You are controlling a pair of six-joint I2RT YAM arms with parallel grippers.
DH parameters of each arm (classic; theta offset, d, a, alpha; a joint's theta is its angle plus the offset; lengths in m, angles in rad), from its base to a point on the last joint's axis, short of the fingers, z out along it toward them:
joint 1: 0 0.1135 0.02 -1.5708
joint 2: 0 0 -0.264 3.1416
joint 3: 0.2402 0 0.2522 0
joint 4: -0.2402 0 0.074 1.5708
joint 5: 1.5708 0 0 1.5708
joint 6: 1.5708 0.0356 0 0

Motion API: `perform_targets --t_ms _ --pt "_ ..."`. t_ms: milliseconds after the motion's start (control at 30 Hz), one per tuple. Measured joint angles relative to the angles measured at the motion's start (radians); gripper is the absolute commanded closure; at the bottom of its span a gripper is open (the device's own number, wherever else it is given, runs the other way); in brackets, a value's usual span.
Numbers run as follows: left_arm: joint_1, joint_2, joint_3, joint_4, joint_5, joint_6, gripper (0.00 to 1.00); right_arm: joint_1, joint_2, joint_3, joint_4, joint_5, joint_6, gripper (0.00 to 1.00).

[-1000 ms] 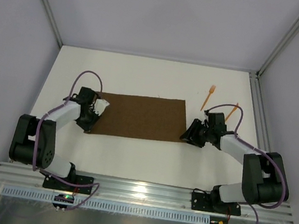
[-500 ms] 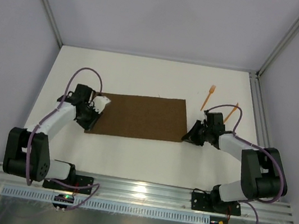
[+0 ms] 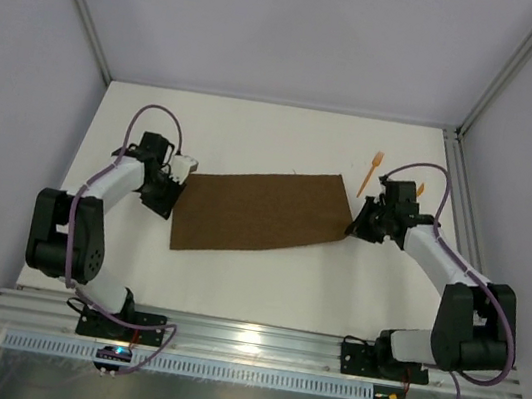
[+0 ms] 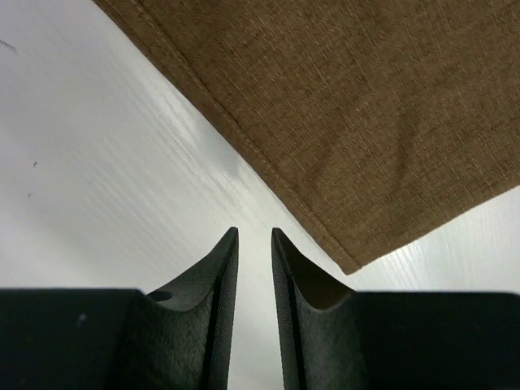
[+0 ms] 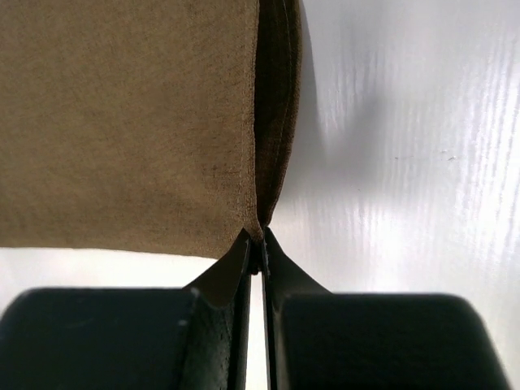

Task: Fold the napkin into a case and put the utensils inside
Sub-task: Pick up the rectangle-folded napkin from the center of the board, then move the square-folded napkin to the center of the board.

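Observation:
The dark brown napkin [image 3: 259, 209] lies skewed on the white table, folded into a wide band. My right gripper [image 3: 354, 226] is shut on its right near corner, and the right wrist view shows the doubled cloth [image 5: 122, 122] pinched at the fingertips [image 5: 256, 236]. My left gripper [image 3: 166, 202] sits at the napkin's left edge. Its jaws [image 4: 253, 231] stand a narrow gap apart with only table between them, and a corner of the cloth [image 4: 349, 106] lies just to their right. An orange fork [image 3: 370, 174] lies beyond the right corner. A second orange utensil [image 3: 419, 190] peeks out behind the right arm.
A metal frame rail runs along the table's right [image 3: 460, 190] side. A slotted rail [image 3: 243, 343] crosses the near edge by the arm bases. Purple cables loop above both wrists.
The right gripper shut on the napkin's right near corner and drew it toward the back right, skewing the cloth. The left gripper shifted slightly back beside the left edge.

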Motion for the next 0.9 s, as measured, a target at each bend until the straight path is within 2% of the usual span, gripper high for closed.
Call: perform_targets --t_ms 167,400,633,800,900 --pt "0.003 0.061 0.044 0.022 -0.009 -0.026 0.75 0.079 0.071 0.168 -0.158 0.087 -0.099 0.97" --pt "0.048 0.143 0.06 0.04 -0.006 -0.059 0.78 0.381 0.302 0.515 -0.318 0.244 -0.159 0.97" --pt "0.109 0.193 0.075 0.034 0.043 -0.084 0.79 0.658 0.592 0.891 -0.36 0.304 -0.166 0.97" --pt "0.111 0.212 0.094 0.027 0.066 -0.098 0.79 0.827 0.777 1.116 -0.354 0.317 -0.178 0.97" --pt "0.111 0.22 0.1 0.025 0.078 -0.1 0.8 0.9 0.851 1.194 -0.329 0.317 -0.192 0.97"
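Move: The right gripper already holds the napkin's near right corner just off the board. The place to take it, the napkin's near left corner, lies about 43 cm to its left, 9 cm back and 5 cm lower. The orange fork lies some 17 cm ahead and 3 cm to the right. The other orange utensil is about 12 cm ahead and 14 cm right. From the left gripper, that near left corner is roughly 6 cm back, 2 cm right and 4 cm below. Sweep the right gripper about 37 cm left, over the napkin and towards its left end. Keep the corner pinched, lift some 4 cm early on, arc slightly forward and then back, and swing the wrist some 50 degrees counter-clockwise. Lower the half-closed left gripper about 3 cm and ease it slightly forward, to just outside the napkin's left edge. ##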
